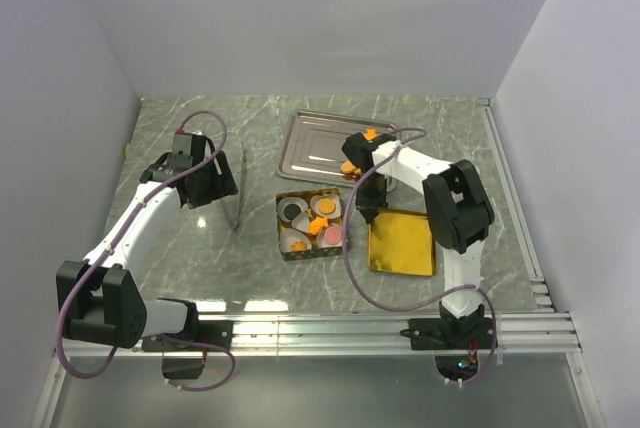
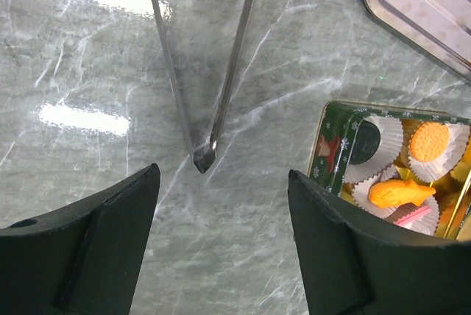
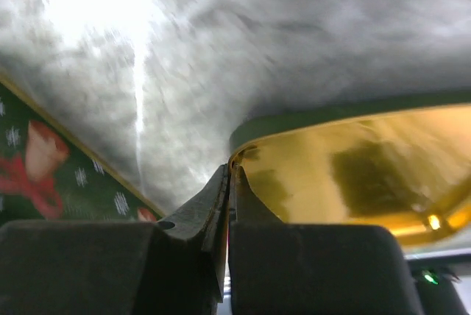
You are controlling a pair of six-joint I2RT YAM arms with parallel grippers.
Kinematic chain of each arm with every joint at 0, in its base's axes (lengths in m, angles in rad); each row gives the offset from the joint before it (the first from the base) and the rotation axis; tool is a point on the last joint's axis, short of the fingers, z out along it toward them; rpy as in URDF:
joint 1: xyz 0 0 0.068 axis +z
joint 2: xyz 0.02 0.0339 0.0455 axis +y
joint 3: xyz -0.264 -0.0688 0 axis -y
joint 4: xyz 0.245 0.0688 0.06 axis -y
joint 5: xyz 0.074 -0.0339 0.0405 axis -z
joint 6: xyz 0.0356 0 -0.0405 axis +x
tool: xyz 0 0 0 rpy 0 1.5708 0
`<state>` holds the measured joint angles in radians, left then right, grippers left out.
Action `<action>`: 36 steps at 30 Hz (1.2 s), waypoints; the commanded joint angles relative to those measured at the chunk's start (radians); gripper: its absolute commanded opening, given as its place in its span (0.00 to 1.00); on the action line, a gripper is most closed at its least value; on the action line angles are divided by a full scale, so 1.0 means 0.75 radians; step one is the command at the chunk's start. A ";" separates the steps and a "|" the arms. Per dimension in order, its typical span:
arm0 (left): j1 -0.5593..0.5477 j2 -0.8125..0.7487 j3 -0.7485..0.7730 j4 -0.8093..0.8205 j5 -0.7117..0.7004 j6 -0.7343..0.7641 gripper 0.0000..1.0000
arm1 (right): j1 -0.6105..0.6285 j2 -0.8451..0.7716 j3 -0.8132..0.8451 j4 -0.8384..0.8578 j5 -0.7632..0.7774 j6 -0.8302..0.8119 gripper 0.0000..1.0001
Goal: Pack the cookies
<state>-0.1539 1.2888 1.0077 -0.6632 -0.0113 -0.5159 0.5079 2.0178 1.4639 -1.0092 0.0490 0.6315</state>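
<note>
An open green tin [image 1: 283,248] holds white paper cups with cookies [image 1: 318,223]: orange ones and a pink one [image 1: 332,236]. More orange cookies [image 1: 350,166] lie on the steel tray [image 1: 315,143]. My right gripper [image 1: 366,212] is low between tin and gold lid [image 1: 402,243]. In the right wrist view that gripper [image 3: 229,169] is shut on the thin rim at a corner of the gold lid [image 3: 353,168]. My left gripper [image 1: 205,186] hovers open over bare table. The left wrist view shows the left gripper [image 2: 221,182] empty, with the tin [image 2: 330,154] and a round orange cookie [image 2: 429,140] to its right.
Metal tongs [image 1: 238,188] lie on the marble table just right of the left gripper, their tips [image 2: 202,157] ahead of its fingers. A corner of the steel tray [image 2: 427,6] shows at the upper right of the left wrist view. White walls enclose the table.
</note>
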 commanded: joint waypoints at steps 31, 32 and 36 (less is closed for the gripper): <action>0.003 0.100 -0.030 1.739 1.148 -1.159 0.80 | -0.413 -0.917 -0.156 2.600 -1.472 1.657 0.00; 0.003 0.116 -0.061 1.794 1.164 -1.202 0.80 | -0.409 -0.893 -0.142 2.652 -1.479 1.696 0.00; -0.001 0.169 -0.112 2.168 1.209 -1.437 0.80 | -0.373 -0.842 -0.111 2.899 -1.475 1.878 0.00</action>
<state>-0.1539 1.4105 0.9375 0.6163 0.8078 -1.4078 0.2058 1.3945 1.3136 0.7803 -1.0073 1.8172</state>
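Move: Pinched at its far-left corner in the right fingers, the gold-lined lid has its middle about 6 cm back and 7 cm right of that hand. The cookie box it belongs on stands some 11 cm left and 2 cm back; the baking tray lies about 15 cm ahead and 6 cm left. From the left hand, the lid is some 36 cm right, 8 cm back and 12 cm below; the box is about 18 cm right, 4 cm back and 11 cm below. Keeping its shut pinch on the lid's corner, the right hand whips it nearly 50 cm straight up off the table while rolling just over 100 degrees, so its fingers swing from pointing down to pointing left. The open left hand rises about 20 cm and goes 15 cm right, its fingers turning rightwards towards the lid without gripping it. ##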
